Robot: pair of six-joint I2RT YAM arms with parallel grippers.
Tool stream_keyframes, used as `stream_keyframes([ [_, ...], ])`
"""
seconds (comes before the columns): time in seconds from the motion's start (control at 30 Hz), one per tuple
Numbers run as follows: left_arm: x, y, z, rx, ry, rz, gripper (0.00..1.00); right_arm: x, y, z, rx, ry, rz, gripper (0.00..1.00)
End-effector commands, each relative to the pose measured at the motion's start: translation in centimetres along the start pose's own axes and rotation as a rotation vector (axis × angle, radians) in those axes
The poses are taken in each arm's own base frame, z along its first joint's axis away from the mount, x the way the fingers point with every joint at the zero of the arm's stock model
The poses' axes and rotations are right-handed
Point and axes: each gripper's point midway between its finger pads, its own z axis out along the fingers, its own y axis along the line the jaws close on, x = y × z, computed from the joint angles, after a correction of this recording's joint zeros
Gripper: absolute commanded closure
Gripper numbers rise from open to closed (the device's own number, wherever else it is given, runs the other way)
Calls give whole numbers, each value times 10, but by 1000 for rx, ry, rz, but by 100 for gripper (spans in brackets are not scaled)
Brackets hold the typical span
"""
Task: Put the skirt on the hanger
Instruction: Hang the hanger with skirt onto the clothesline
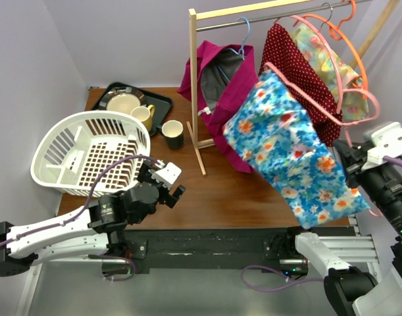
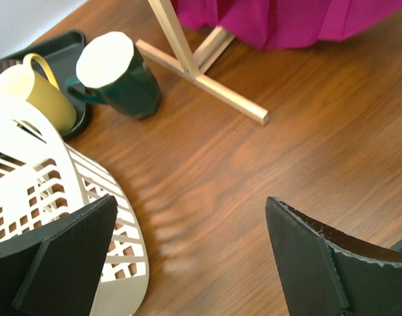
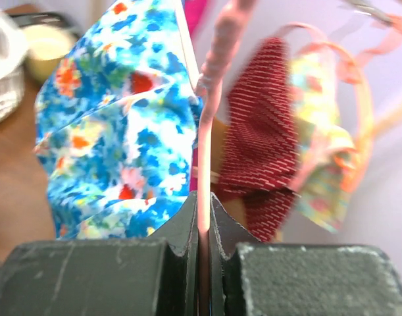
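Observation:
The blue floral skirt (image 1: 286,145) (image 3: 115,131) hangs draped over a pink hanger (image 1: 317,107) (image 3: 210,99), held tilted in the air in front of the clothes rack. My right gripper (image 1: 351,158) (image 3: 204,197) is shut on the hanger's thin pink bar, at the skirt's right side. My left gripper (image 1: 171,184) (image 2: 191,199) stands open and empty low over the wooden table, just right of the white basket and well left of the skirt.
A white laundry basket (image 1: 89,155) (image 2: 29,191) lies at the left. Behind it are a black tray (image 1: 162,100), a yellow mug (image 1: 145,116) and a dark green mug (image 1: 172,133). The wooden rack (image 1: 194,85) holds magenta (image 1: 220,92), red dotted (image 1: 299,66) and yellow floral (image 1: 332,59) garments.

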Motion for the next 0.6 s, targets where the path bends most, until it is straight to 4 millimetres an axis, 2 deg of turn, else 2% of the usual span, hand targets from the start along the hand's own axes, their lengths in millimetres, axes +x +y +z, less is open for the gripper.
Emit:
stream_keyframes([
  [0.0,-12,4,-2,-11,-52,-60,0,-19,-65,-23,376,-47,11,100],
  [0.13,-10,4,-2,-5,-60,-64,0,-13,-77,-29,455,-17,-11,100],
  [0.27,-6,1,-2,9,-57,-67,0,-4,-91,-25,518,34,-33,100],
  [0.4,-6,0,-3,14,-60,-72,0,7,-95,-2,497,95,-59,100],
  [0.5,-7,2,-5,18,-73,-80,0,1,-94,6,466,81,-64,100],
  [0.57,-8,3,-6,20,-84,-87,0,-8,-93,3,457,51,-63,100],
])
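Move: The right gripper already holds the pink hanger with the blue floral skirt. From it, the nearest stretch of the clothesline lies some 30 cm straight ahead and about 10 cm higher. The dotted skirt hangs about 25 cm ahead and 7 cm left, the yellow skirt about 30 cm ahead and 3 cm right, the magenta skirt about 20 cm ahead and 19 cm left, all slightly lower. From the idle left gripper that stretch is roughly 25 cm ahead, 36 cm right and 40 cm up. Swing the right gripper about 8 cm to the right at nearly constant height, turning it some 25 degrees clockwise so the hanger's hook comes round to open forward, towards the clothesline. Keep the pinch on the hanger shut, and as the sideways swing dies out, ease forward about 2 cm. ##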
